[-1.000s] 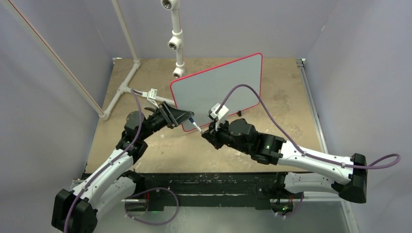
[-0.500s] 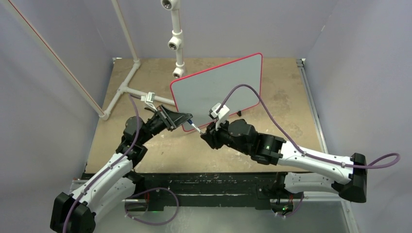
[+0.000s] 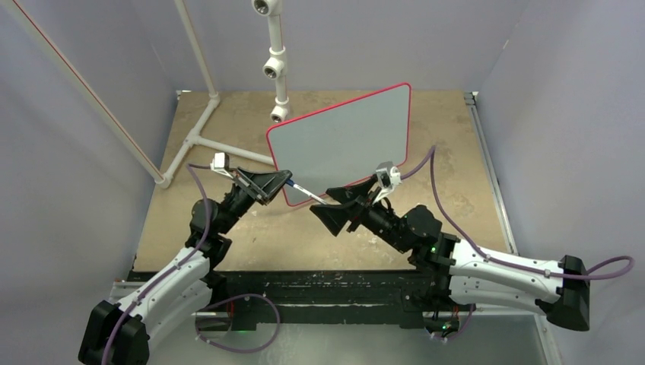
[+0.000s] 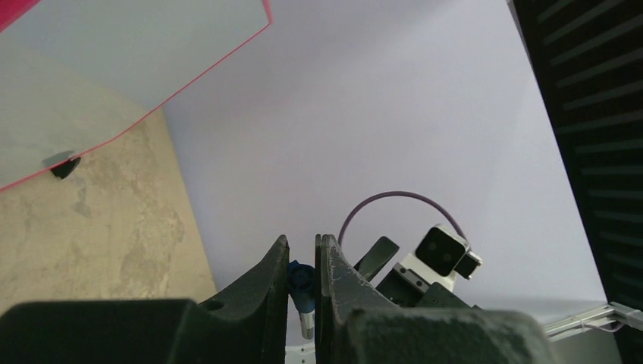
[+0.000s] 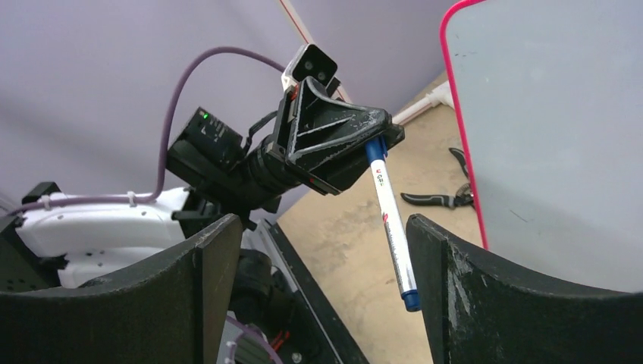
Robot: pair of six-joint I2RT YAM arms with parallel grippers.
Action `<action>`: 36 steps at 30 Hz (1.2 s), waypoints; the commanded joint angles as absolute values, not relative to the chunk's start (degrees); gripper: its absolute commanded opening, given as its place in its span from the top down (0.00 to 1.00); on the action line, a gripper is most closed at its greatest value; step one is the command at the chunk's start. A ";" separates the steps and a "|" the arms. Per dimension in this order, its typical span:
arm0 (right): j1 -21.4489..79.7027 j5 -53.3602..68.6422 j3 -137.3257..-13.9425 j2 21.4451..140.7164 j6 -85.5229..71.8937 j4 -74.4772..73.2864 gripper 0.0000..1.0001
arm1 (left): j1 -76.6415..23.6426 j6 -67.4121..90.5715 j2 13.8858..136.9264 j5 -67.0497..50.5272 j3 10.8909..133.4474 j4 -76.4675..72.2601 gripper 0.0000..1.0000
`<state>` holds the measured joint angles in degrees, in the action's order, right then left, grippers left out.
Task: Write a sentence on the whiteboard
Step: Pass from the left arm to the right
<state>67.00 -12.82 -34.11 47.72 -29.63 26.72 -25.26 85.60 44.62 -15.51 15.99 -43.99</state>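
The whiteboard (image 3: 342, 137), pale grey with a thin red frame, stands tilted at mid-table; its face (image 5: 546, 114) is blank and the sentence is not in view. My left gripper (image 3: 287, 181) is shut on the blue top end of a white marker (image 3: 308, 193), just off the board's near-left corner. In the left wrist view the jaws (image 4: 303, 243) pinch that blue end (image 4: 301, 280). The marker (image 5: 390, 220) hangs down between the fingers of my right gripper (image 5: 326, 262), which is open and touches nothing. From above, the right gripper (image 3: 323, 204) faces the left one.
White pipe framing (image 3: 199, 129) lies at the back left, and a pipe column (image 3: 274, 61) stands behind the board. A black plier-like tool (image 5: 436, 199) lies on the table beside the board's red edge. The board's black foot (image 4: 64, 167) rests on the brown tabletop.
My right gripper has let go of the marker, opened wide and drawn back a little. The left gripper has shut on the marker's blue end and now holds it alone.
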 commanded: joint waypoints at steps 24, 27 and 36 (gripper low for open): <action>67.06 -14.65 -39.69 61.67 -35.16 40.77 0.59 | -25.48 88.44 42.25 -13.03 15.78 -49.51 1.00; 67.06 -15.20 -39.73 61.72 -35.23 40.85 0.64 | -25.43 88.34 42.05 -13.01 15.80 -49.15 1.00; 67.06 -16.80 -40.37 62.53 -35.48 40.37 0.92 | -25.43 88.08 41.01 -12.94 15.54 -47.69 1.00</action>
<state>66.78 -15.70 -36.80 62.41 -34.72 38.17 -25.26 88.73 41.52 -13.19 15.94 -47.11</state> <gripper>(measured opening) 0.187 0.110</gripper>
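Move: The marker juts from the left hand, held by its capped end. Its middle lies about 5 cm to the right of the left hand, 3 cm back and roughly 1 cm lower. From the open right hand, the marker's middle is some 3 cm ahead, 3 cm left and 4 cm lower. The whiteboard's middle stands roughly 25 cm ahead of the right hand, 5 cm to its right and 20 cm below. Right hand reaches 5 cm left-forward, closes on the marker's body; left, still holding its cap, rises 3 cm. ##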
